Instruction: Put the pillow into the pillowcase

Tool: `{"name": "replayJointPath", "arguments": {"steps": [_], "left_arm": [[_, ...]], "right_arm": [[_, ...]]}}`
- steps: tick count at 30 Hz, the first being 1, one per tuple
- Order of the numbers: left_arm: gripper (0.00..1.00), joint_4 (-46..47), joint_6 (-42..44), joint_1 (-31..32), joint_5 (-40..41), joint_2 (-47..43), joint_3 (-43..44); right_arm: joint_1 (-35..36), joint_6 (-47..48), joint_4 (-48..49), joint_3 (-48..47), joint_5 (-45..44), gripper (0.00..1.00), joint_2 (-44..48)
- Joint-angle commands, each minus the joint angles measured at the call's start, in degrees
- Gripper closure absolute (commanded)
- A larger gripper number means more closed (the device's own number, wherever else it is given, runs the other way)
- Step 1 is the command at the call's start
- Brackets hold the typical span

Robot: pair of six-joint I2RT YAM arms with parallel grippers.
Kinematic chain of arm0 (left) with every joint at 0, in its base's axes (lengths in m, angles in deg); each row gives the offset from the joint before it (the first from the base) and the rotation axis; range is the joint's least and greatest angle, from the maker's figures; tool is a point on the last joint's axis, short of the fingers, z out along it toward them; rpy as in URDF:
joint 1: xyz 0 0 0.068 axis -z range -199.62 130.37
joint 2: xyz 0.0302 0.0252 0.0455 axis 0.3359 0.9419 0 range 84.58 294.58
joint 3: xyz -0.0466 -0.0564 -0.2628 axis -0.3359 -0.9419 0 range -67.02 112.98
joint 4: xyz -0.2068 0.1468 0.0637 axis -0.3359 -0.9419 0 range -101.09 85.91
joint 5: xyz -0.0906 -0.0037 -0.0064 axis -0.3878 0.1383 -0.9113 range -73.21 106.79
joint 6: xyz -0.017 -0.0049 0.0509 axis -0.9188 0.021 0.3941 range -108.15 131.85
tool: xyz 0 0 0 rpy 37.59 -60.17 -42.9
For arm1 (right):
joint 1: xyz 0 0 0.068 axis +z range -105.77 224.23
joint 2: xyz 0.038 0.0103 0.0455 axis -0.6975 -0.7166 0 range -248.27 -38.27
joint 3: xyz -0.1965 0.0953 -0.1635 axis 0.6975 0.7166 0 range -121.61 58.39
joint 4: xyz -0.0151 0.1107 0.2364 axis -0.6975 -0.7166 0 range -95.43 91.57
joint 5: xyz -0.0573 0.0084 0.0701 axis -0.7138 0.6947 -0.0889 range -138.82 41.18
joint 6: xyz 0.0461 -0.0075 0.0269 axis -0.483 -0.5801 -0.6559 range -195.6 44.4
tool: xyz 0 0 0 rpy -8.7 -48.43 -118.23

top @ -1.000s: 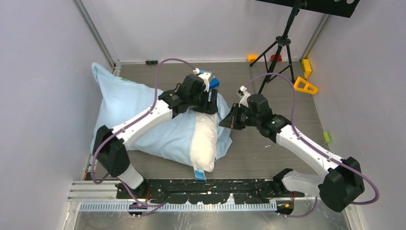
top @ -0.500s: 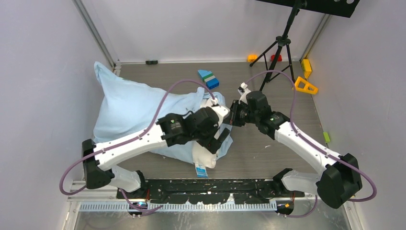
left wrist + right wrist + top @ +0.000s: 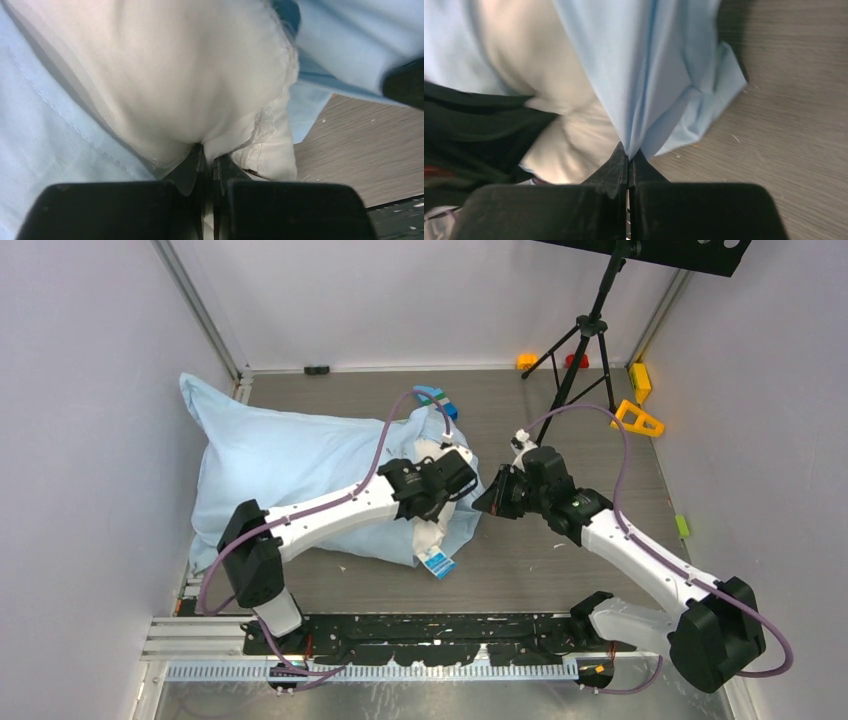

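Observation:
The light-blue pillowcase (image 3: 290, 465) lies across the left half of the floor, covering most of the pillow. Only the pillow's white end (image 3: 427, 538) and its small blue tag (image 3: 437, 562) stick out of the opening. My left gripper (image 3: 432, 515) is over that end. In the left wrist view the left gripper (image 3: 209, 150) is shut on a pinch of the white pillow (image 3: 175, 75), with the pillowcase (image 3: 40, 130) beside it. My right gripper (image 3: 484, 502) is just right of the opening. Seen from its wrist, the right gripper (image 3: 629, 152) is shut on the pillowcase's (image 3: 649, 65) hem, the pillow (image 3: 524, 60) behind it.
A blue toy block (image 3: 446, 407) lies just beyond the pillowcase. A black tripod (image 3: 585, 340) stands at the back right, with an orange triangle (image 3: 637, 418), a yellow block (image 3: 640, 380) and small orange and red pieces near it. Walls close in on the left, back and right.
My left gripper left the far side of the opening, swung open toward the near side, then shut on the pillow's exposed end. The pillowcase is in about the same place, but less white pillow shows.

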Motion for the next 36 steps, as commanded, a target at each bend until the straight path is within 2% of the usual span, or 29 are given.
{"name": "replayJointPath", "arguments": {"steps": [1, 6, 11, 14, 18, 21, 25, 28, 36], "left_arm": [[1.0, 2.36, 1.23, -2.8, -0.35, -0.16, 6.9], [1.0, 4.94, 1.38, -3.01, -8.17, -2.2, 7.58], [1.0, 7.54, 2.13, -3.01, -12.61, -4.19, 5.22], [1.0, 8.19, 2.36, -3.01, -14.15, -4.43, 4.46], [1.0, 8.49, 2.27, -3.01, -15.58, -4.21, 4.37], [1.0, 8.73, 2.37, -3.01, -15.91, -3.98, 4.31], [1.0, 8.99, 2.46, -3.01, -16.24, -3.74, 4.5], [1.0, 9.08, 2.53, -3.02, -16.31, -3.55, 4.5], [1.0, 8.91, 2.53, -3.1, -15.94, -3.95, 4.36]], "right_arm": [[-0.23, 0.09, -4.58, 2.61, -6.15, 1.0, 0.1], [-0.23, 0.08, -6.27, 1.98, -13.3, 1.0, -2.68], [-0.21, 0.01, -5.59, -1.23, -14.88, 0.98, -7.03], [0.33, -0.28, -5.61, -2.84, -16.48, 0.87, -6.99], [2.86, -0.82, -8.48, -4.61, -22.96, 0.71, -3.33], [6.11, -1.94, -11.72, -6.45, -28.6, 0.65, 0.28], [13.73, -4.52, -15.15, -9.27, -38.03, 0.64, 3.48], [18.21, -6.58, -13.26, -9.37, -39.86, 0.64, 2.93], [19.81, -6.71, -5.55, -8.37, -43.81, 0.62, -4.59]]}}
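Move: The left fingers already pinch the pillow's exposed end, with the case mouth's free right flap about 5 cm to their right and 2 cm lower, and the pillow tag some 8 cm back, 1 cm left and 8 cm lower. The right fingers are shut on the edge of that case flap. From them the pillow's end lies roughly 7 cm left, 1 cm back and 2 cm lower; the tag is about 8 cm back, 7 cm left and 9 cm below. Down about 6 cm and to the right some 4 cm goes the right hand with the case flap in its fingers, away from the pillow's end; it then opens them a third and lets go, climbs and swings back left before dipping slightly, turning clockwise. The left hand keeps its pinch on the pillow's end, lifting it and carrying it right, with a slight tilt. ##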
